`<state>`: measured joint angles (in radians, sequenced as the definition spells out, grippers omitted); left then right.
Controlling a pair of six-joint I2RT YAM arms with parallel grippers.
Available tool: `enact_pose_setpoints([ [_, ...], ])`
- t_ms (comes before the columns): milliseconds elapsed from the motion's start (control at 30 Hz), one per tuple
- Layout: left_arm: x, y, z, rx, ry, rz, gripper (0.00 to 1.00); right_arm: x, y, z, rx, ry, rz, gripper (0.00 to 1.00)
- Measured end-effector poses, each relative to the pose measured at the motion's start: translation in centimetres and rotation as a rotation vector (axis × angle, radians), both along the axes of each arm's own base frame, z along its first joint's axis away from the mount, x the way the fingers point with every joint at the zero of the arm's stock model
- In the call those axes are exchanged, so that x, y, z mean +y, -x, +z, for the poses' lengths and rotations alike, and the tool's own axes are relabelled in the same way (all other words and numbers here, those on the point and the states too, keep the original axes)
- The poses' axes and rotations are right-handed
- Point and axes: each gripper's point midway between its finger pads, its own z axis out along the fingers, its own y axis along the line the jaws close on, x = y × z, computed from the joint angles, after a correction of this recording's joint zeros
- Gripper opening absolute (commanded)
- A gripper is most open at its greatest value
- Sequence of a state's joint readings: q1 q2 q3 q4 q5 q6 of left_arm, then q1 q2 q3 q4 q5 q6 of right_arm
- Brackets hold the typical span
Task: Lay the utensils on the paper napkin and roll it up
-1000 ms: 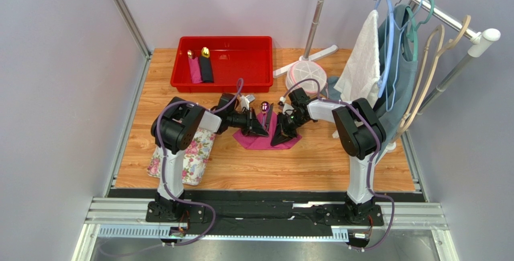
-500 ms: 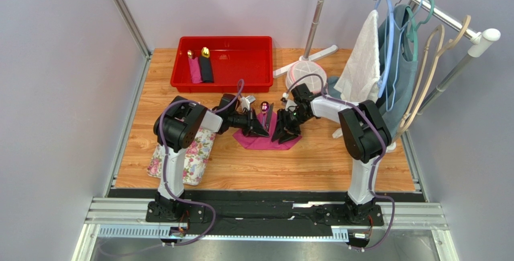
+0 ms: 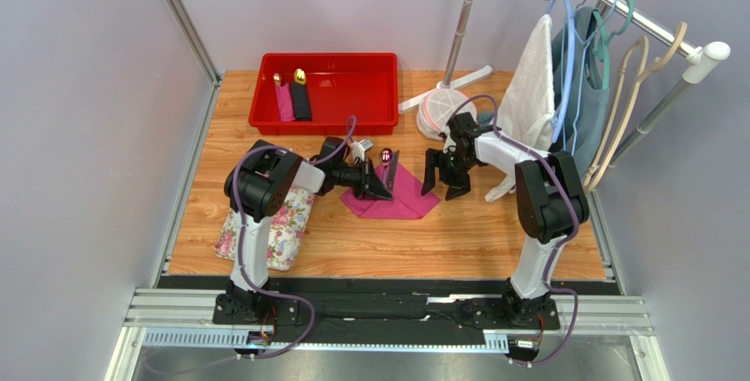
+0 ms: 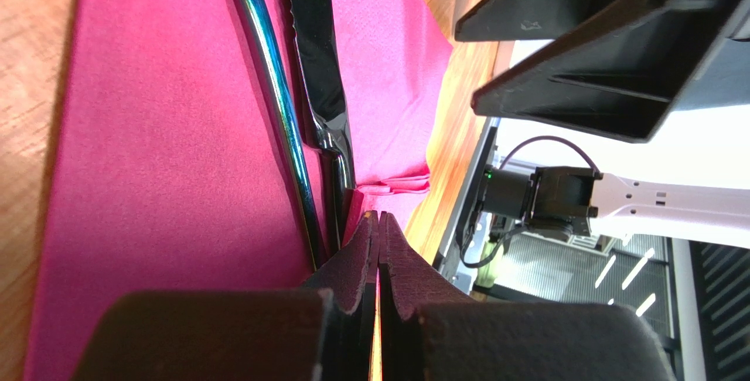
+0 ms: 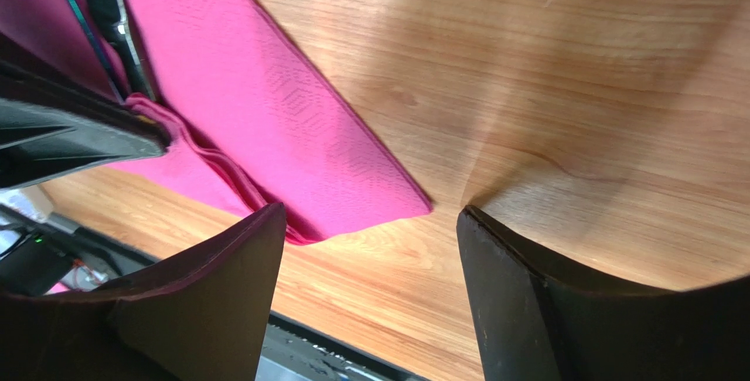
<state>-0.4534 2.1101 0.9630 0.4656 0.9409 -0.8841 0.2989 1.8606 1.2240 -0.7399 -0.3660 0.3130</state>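
The magenta paper napkin (image 3: 396, 198) lies partly folded on the wooden table. A purple-headed spoon and a black knife (image 3: 388, 168) rest on it, head and blade pointing away from me. In the left wrist view the utensils (image 4: 304, 91) run along the napkin (image 4: 158, 135) straight toward my left gripper (image 4: 378, 219). That gripper is shut, its tips touching a crumpled fold of the napkin beside the handle ends. My right gripper (image 3: 444, 179) stands open just right of the napkin. Between its fingers (image 5: 370, 214) is bare wood, with the napkin's corner (image 5: 290, 135) just ahead.
A red bin (image 3: 370, 73) at the back holds a pink and a black roll (image 3: 292, 98) with gold-headed cutlery. A floral cloth (image 3: 275, 221) lies by the left arm. A white stand base (image 3: 444, 104) and a garment rack (image 3: 572, 73) fill the right side.
My right gripper has opened, let go of the napkin and drawn back to the right, off it. The left gripper has stayed shut in place.
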Motion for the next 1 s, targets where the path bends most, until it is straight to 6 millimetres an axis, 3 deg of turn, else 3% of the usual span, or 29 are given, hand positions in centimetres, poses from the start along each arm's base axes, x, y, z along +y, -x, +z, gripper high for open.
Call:
enact_pose_setpoints([
  [200,0.1,0.0,-0.1,0.002,0.001,-0.001,0.00,0.1,0.2,-0.6,0.018,-0.003,0.007,0.71],
  [467,0.0,0.0,-0.1,0.004,0.004,-0.004,0.00,4.1,1.4,-0.1,0.154,-0.263,0.012,0.63],
  [633,0.0,-0.1,-0.1,0.007,0.008,-0.008,0.00,5.4,1.1,0.3,0.164,-0.348,0.012,0.52],
  [900,0.0,-0.1,-0.1,0.005,0.009,-0.011,0.00,5.6,0.8,0.8,0.140,-0.360,0.000,0.44],
  [1000,0.0,-0.1,-0.1,0.005,0.009,-0.011,0.00,5.3,0.7,0.9,0.127,-0.334,-0.006,0.46],
])
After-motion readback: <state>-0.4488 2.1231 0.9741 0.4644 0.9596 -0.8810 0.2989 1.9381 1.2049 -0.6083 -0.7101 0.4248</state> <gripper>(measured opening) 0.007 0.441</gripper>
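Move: The napkin's right corner is almost under my open right fingers, about 2 cm below and 1 cm ahead. From that hand the knife's visible part lies some 12 cm left and 5 ahead, with the spoon just beyond, about 13 left and 5 ahead; the napkin's folded near edge is about 12 left and 5 back. From my left fingertips, the corner lies about 13 cm to the right, 1 cm lower. I dip my right hand slightly, then sweep it about 6 cm left towards the utensils, rolling the wrist some 20 degrees so the fingertips swing left and take the napkin's right flap along. As the hand slows, rises slightly and eases back a little, I close the fingers around the flap from wide to just under half open. My left hand keeps its shut tips on the fold by the handles. ##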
